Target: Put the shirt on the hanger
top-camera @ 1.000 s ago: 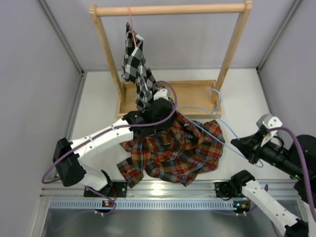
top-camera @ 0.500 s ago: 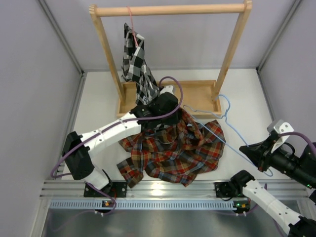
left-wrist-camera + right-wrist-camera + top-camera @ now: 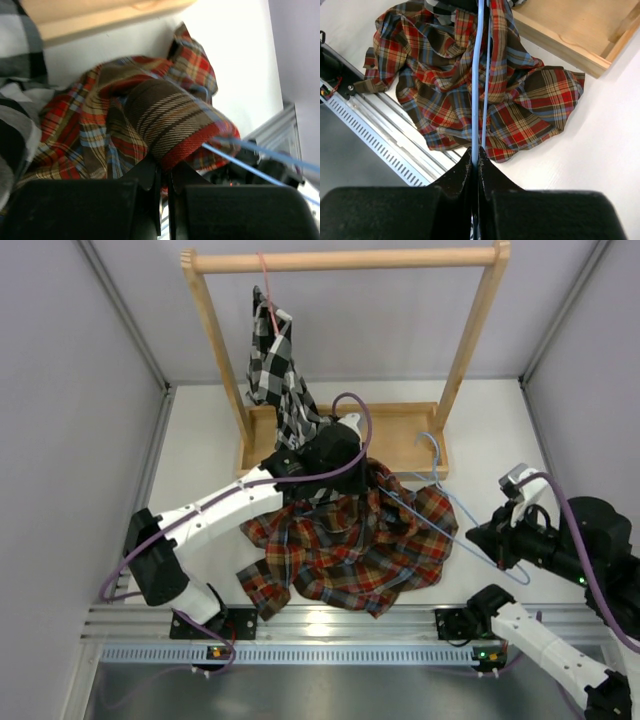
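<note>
The red, orange and dark brown plaid shirt (image 3: 350, 545) lies crumpled on the white table in front of the rack. My left gripper (image 3: 328, 468) is shut on a fold of its collar edge (image 3: 187, 145) and holds that fold up off the table. The light-blue wire hanger (image 3: 462, 517) slants from its hook (image 3: 430, 440) near the rack base across the shirt's right side. My right gripper (image 3: 488, 537) is shut on the hanger's wire (image 3: 477, 75) at its near end. One wire end (image 3: 250, 170) runs close under the lifted fold.
A wooden rack (image 3: 340, 258) stands at the back on a wooden base tray (image 3: 400, 428). A black-and-white checked shirt (image 3: 280, 380) hangs from it on a pink-red hanger (image 3: 265, 280), just behind my left wrist. An aluminium rail (image 3: 330, 625) runs along the near edge. Grey walls close both sides.
My right gripper swung out to the right with the hanger, then came back left toward the shirt. My left gripper shifted slightly to the right, still holding the collar fold.
</note>
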Motion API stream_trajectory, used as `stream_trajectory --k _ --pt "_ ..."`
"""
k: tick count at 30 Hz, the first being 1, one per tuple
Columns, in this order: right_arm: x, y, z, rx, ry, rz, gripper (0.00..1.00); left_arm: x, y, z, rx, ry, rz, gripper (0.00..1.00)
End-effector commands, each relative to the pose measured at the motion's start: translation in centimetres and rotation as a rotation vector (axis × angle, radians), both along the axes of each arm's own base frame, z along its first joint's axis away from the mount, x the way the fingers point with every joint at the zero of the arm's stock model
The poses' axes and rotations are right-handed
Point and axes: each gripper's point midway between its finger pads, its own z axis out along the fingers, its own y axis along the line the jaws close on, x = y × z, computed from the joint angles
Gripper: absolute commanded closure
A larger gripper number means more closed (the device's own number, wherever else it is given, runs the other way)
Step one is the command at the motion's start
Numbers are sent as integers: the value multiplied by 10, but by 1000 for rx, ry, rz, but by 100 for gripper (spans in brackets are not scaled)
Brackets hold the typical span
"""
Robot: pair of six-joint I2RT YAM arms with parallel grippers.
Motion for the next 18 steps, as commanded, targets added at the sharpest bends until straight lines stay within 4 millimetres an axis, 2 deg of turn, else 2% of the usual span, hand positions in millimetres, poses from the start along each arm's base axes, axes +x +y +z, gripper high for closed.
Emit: stream_trajectory --k 1,3,4,6,8,9,10,13,14,16,17,18 --pt "22 19 -1 -4 -26 46 100 -41 -8 32 -86 -27 -180 100" --pt "22 30 -6 -20 -40 137 100 -63 -9 37 -82 -57 -269 100" --pt "19 40 -11 -9 -23 194 100 -73 -4 48 -96 -81 -296 100" --pt "20 48 -9 5 -60 250 100 -88 5 55 -67 -120 -342 100" --pt "5 62 -8 47 -72 382 100 -96 27 59 -2 -156 -359 100" --pt "0 67 -6 51 -114 451 100 -98 34 63 17 -167 -363 100" --pt "-14 74 -5 91 -118 536 100 -99 54 58 86 -159 -340 100" --pt "-30 78 4 120 -167 644 100 -94 86 66 192 -211 -287 100" --pt "-34 79 5 126 -172 667 100 -97 99 63 237 -205 -295 100" --pt "-46 84 10 155 -185 759 100 -101 109 78 234 -238 -300 100" --pt "-50 86 12 160 -197 802 100 -104 116 79 258 -244 -320 100" --pt "-64 90 17 202 -198 889 100 -106 119 82 261 -253 -334 100"
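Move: The left gripper already pinches the shirt's collar edge; the hanger's far end, tucked into that fold, sits some 3 cm to its right, level with it. The rest of the shirt lies about 17 cm below, 3 cm back and 6 cm left. The checked shirt's lower part hangs around 10 cm ahead, 12 cm left and 8 cm lower. From the right gripper, which holds the hanger, the pinched collar is roughly 15 cm ahead, 16 cm left and 9 cm below. Keep both grips shut. Draw the left gripper back about 10 cm with the pinched collar, then carry it left and up, away from the rack, turning it some 20 degrees clockwise. Follow leftward with the right gripper, dipping first and then easing back, and swing the hanger some 35 degrees counter-clockwise, its end kept in the collar fold. ##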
